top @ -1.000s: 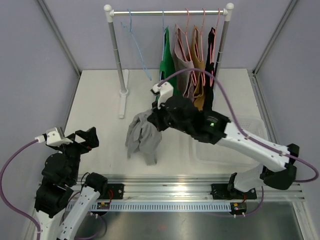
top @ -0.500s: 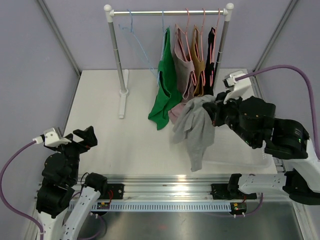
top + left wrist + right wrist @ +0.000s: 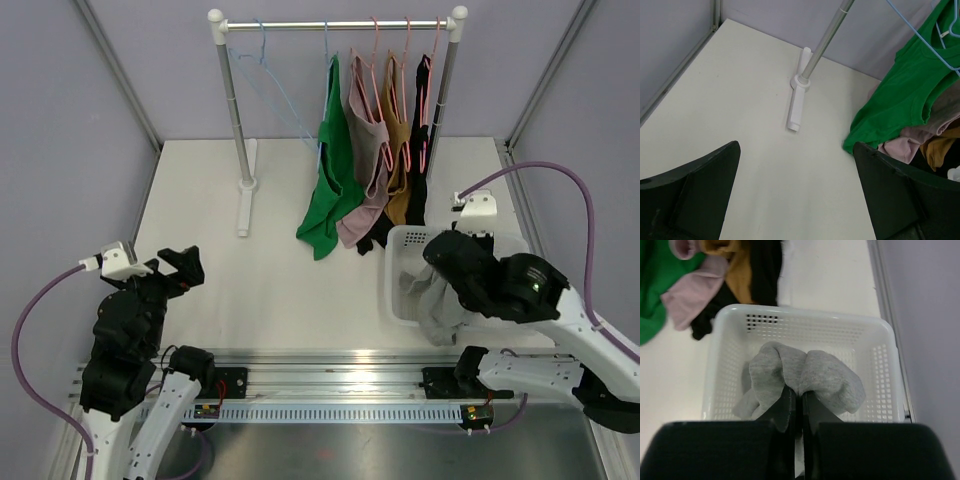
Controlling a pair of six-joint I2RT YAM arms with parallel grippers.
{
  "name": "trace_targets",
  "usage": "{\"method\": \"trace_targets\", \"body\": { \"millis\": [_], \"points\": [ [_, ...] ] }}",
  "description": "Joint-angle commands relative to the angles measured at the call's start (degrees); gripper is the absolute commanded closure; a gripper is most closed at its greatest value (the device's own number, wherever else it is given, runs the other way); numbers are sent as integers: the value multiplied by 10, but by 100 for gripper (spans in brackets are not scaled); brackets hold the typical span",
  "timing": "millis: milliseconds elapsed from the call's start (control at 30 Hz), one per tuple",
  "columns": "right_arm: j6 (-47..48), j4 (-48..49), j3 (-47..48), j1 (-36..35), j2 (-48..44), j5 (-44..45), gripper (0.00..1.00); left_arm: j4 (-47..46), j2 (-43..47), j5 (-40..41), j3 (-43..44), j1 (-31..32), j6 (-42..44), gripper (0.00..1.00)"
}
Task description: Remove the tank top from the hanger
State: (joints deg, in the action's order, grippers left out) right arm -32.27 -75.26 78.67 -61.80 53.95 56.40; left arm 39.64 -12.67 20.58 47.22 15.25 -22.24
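Observation:
The grey tank top [image 3: 805, 372] is bunched between the fingers of my right gripper [image 3: 801, 390], which is shut on it above the white basket [image 3: 790, 312]. In the top view the grey tank top [image 3: 437, 308] hangs from under the right arm, its lower end draping over the near rim of the white basket [image 3: 398, 240]. An empty blue hanger hangs on the rail at the left of the clothes. My left gripper [image 3: 796, 146] stands open over bare table at the near left [image 3: 176, 270], holding nothing.
A clothes rack [image 3: 235, 120] stands at the back with green [image 3: 330, 180], pink, mustard and black garments on blue and pink hangers. Its white foot [image 3: 796, 102] lies on the table ahead of the left gripper. Frame rails border the table's sides.
My right arm swung from the table's middle to the right, carrying the grey tank top, and lowered it to the basket. The left arm shifted slightly.

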Motion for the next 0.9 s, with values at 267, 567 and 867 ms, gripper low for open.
{"method": "trace_targets", "body": {
  "millis": [267,567,867],
  "points": [
    [126,146,116,244,90,-115,100,-34,-41,-56,6,-7,21,1],
    [189,149,185,315,133,-138,100,-32,-42,-56,6,-7,28,1],
    [122,189,-42,317,-2,-199,100,-33,-60,-93,22,-7,27,1]
  ]
}}
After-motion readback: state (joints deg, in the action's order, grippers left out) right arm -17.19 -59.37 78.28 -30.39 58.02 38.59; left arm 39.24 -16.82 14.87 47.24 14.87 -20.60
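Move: My right hand already has the grey tank top pinched and hanging. The white basket's middle is about 12 cm ahead, 6 cm to my right and some 26 cm below. On the rack beyond, the black garment hangs about 35 cm ahead and 3 cm left, the pink one some 32 cm ahead and 13 cm left, both about 8 cm lower. From my left hand the basket is roughly 15 cm ahead, 62 cm right and 25 cm below. I flick the grey tank top farther in over the basket, keeping my right fingers shut on it: forward about 8 cm, dipping a little and then swinging up nearly 10 cm, before dropping back to about the starting height and easing 2 cm back. On the way my right hand shifts 4 cm right and turns some 12 degrees clockwise. My open left hand drifts about 2 cm right and forward. ##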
